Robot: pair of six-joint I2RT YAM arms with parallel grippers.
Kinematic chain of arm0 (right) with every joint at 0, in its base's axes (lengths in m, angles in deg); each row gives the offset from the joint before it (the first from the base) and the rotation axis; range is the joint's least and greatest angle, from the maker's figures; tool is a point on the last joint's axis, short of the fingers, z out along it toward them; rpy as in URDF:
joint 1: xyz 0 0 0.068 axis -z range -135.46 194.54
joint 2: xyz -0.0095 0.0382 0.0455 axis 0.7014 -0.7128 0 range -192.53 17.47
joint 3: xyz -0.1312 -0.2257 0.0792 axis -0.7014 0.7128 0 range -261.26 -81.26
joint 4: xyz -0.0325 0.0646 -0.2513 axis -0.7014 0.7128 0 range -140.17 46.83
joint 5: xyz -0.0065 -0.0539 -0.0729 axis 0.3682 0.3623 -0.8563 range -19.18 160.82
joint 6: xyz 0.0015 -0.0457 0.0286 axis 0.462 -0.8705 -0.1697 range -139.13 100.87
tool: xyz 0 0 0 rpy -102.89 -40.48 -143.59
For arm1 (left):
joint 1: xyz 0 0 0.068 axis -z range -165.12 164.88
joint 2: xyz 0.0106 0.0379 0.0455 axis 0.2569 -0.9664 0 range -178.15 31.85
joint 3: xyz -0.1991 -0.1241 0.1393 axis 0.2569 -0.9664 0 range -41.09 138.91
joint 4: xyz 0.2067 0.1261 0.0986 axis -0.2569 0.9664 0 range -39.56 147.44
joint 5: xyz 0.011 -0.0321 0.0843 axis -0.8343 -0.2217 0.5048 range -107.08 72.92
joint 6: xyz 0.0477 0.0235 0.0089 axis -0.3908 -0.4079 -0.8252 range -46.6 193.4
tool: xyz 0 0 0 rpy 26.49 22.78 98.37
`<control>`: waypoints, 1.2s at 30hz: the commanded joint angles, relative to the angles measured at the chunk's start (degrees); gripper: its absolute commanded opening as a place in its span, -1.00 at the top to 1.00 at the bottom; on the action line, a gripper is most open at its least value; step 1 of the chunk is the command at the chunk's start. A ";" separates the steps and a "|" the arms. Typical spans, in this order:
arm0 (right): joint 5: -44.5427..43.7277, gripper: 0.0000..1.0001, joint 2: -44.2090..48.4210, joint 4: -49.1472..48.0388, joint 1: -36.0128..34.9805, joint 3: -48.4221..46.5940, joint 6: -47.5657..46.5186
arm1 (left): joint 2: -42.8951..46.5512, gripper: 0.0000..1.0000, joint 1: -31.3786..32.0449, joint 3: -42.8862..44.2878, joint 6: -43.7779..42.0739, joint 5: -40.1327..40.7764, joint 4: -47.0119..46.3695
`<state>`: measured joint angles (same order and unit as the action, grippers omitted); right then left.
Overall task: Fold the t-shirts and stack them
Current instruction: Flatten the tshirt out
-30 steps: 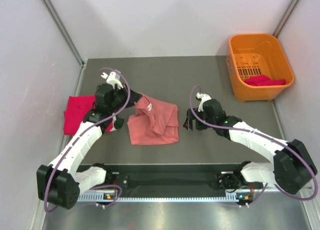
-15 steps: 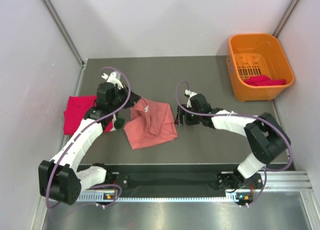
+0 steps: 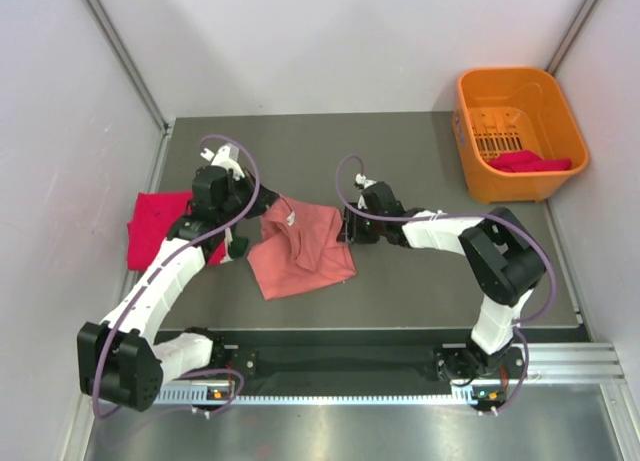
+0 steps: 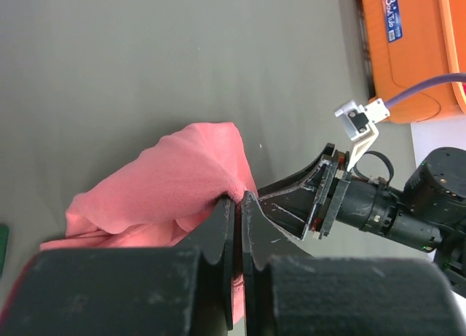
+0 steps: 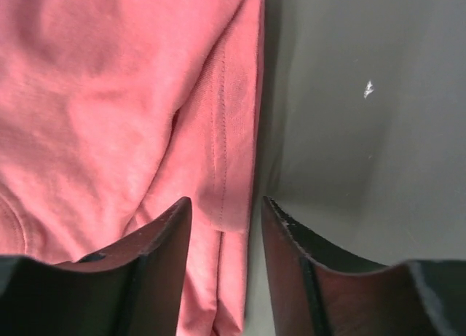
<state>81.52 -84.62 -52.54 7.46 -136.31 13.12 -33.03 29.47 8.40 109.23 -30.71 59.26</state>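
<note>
A salmon-pink t-shirt (image 3: 300, 249) lies crumpled in the middle of the table. My left gripper (image 3: 264, 209) is shut on its upper left corner, and the pink cloth (image 4: 175, 183) bunches up at the closed tips of this gripper (image 4: 237, 202). At the shirt's right edge my right gripper (image 3: 347, 227) stands open. The stitched hem (image 5: 229, 168) lies in this gripper's gap (image 5: 226, 213), touching neither finger. A magenta-red t-shirt (image 3: 155, 226) lies flat at the far left. Another red shirt (image 3: 530, 162) sits in the orange basket.
The orange plastic basket (image 3: 480, 171) stands at the back right corner, against the right wall. White walls close in the table on the left, back and right. A metal rail (image 3: 350, 391) runs along the near edge.
My right gripper has slid left to the pink shirt's right edge and its jaws have narrowed. The shirt has shifted a little left under the left gripper's hold.
</note>
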 commanded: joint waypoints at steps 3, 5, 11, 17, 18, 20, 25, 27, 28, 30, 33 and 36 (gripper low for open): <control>0.20 0.25 -1.54 -2.46 -1.24 -2.43 1.50 | 1.95 1.00 -0.79 0.60 -0.68 0.44 -0.56; 0.20 0.36 -1.72 -2.55 -1.41 -2.43 1.59 | 1.95 1.00 -0.79 0.69 -1.03 0.79 -0.56; -2.86 1.00 0.21 -0.62 -1.42 -2.26 1.15 | 1.69 1.00 -0.79 0.78 -1.56 1.14 -0.21; -9.02 1.00 6.19 10.87 -0.19 -6.38 -4.11 | -0.67 1.00 -1.05 0.95 -1.91 2.90 0.15; -10.33 1.00 7.50 12.20 0.25 -7.61 -4.65 | -1.38 1.00 -1.05 0.78 -1.91 3.51 -0.03; -11.83 1.00 8.74 13.79 1.57 -8.58 -6.49 | -4.09 1.00 -1.14 0.25 -1.30 3.61 -0.91; -11.41 1.00 11.64 20.46 6.31 -13.76 -9.57 | -8.06 1.00 -1.32 -0.63 1.25 2.29 -4.51; -10.88 1.00 12.69 23.01 7.80 -19.03 -11.24 | -8.51 1.00 -1.49 2.26 1.34 1.85 -4.52; -10.87 1.00 13.22 26.07 8.07 -21.31 -12.03 | -8.77 1.00 -1.49 4.27 1.26 2.02 -3.29; -11.22 1.00 14.54 29.95 8.60 -29.91 -13.87 | -8.77 1.00 -1.49 12.17 1.34 2.11 0.57; -12.89 1.00 17.17 37.16 9.13 -41.52 -15.29 | -8.68 1.00 -1.49 24.74 1.69 1.76 6.44; -15.52 1.00 22.09 41.65 9.74 -48.13 -15.29 | -7.63 1.00 -1.49 35.47 1.96 3.78 11.72</control>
<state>69.61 -72.53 -16.11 16.53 -176.17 -0.10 -44.37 28.36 34.04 110.78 -28.29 69.12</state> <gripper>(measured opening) 0.014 0.037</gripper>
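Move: The t-shirt's loose sleeve edge lies between my right hand's half-open fingertips, about 1 cm ahead, 1 cm left and 2 cm below; from my left hand, which already holds the shirt's raised corner, this edge is some 17 cm right, 1 cm ahead and 19 cm below. The near hem rests about 15 cm back and 11 cm left of my right hand. The folded stack sits roughly 28 cm left of my left hand, 2 cm ahead and 16 cm below. I settle my right hand about 1 cm lower, shut its fingers on the sleeve edge, then swing it fast up some 26 cm, also forward and right, fingers tipping upward. My left hand keeps its pinch, dips about 6 cm as the right lifts, then whips up past its starting height while going forward. ##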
